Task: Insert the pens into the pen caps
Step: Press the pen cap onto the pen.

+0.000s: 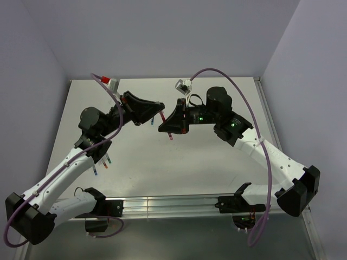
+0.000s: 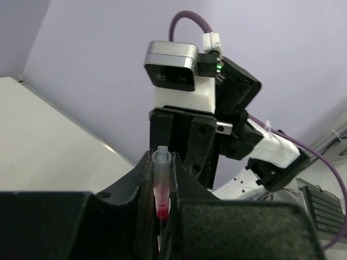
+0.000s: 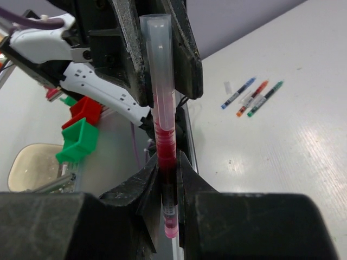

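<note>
A red pen is held above the table with my right gripper shut on its barrel; its pink rear end sticks out below the jaws. The pen's front end sits inside a clear, red-tinted pen cap. My left gripper is shut on that cap and faces the right gripper tip to tip. From above, the two grippers meet over the table's middle, with the pen between them. A blue pen, an orange-red pen and a green pen lie together on the table.
The three loose pens lie by the left arm's forearm. A small clear piece lies next to them. Red and green bins stand beyond the table's edge. A metal rail runs along the near edge.
</note>
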Robot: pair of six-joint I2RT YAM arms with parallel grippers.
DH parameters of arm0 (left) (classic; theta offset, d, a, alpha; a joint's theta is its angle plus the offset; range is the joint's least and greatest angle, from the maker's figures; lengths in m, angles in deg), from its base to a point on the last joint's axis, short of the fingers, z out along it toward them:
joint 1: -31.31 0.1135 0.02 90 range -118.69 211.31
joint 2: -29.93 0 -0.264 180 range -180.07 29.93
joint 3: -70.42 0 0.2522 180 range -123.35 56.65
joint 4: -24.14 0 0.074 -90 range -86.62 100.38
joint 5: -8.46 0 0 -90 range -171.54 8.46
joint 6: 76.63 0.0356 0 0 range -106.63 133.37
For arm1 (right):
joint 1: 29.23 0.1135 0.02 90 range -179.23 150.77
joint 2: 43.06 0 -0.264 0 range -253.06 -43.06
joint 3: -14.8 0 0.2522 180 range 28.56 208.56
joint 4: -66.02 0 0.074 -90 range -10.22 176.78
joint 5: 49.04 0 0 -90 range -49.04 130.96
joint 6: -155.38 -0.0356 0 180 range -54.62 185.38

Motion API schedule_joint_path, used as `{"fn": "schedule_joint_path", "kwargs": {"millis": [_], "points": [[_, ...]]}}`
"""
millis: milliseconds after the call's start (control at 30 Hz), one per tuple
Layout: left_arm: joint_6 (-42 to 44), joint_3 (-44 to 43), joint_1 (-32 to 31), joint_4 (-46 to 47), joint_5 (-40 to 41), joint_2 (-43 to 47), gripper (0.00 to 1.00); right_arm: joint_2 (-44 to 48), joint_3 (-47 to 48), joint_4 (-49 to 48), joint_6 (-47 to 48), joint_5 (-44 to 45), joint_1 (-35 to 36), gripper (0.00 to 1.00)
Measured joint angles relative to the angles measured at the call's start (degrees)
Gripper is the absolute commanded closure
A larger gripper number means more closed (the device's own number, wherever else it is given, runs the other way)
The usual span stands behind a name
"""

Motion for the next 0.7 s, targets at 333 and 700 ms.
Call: {"fn": "schedule_joint_path", "kwargs": {"millis": [333, 700], "points": [[3.9, -3.3, -4.3, -12.4, 14.6, 0.1, 1.00, 0.0, 4.0, 11.1, 4.2, 14.3, 1.7, 1.00], [3.9, -7.7, -8.7, -21.8, 28.8, -1.8, 1.00, -1.8, 10.3, 21.9, 9.0, 37.4, 8.6, 1.00]]}}
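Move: The red pen slants up from the right hand's fingers into the clear cap in the left hand. The cap's middle is some 3 cm ahead of the right hand, 3 cm to its left and 6 cm above it; the pen's middle is about 3 cm back, 2 cm right and 5 cm below the left hand. A blue pen lies on the table some 30 cm ahead of the right hand, 9 cm to its left and 36 cm down. The red pen and its cap, already fitted together, are carried about 5 cm forward and a couple of centimetres down between both hands, which keep their pinches and near-constant spacing. The left hand's fingers, pointing right, swing counter-clockwise some 20 degrees and the right's, pointing left, clockwise nearly 30; both sets of fingertips turn forward and dip. ##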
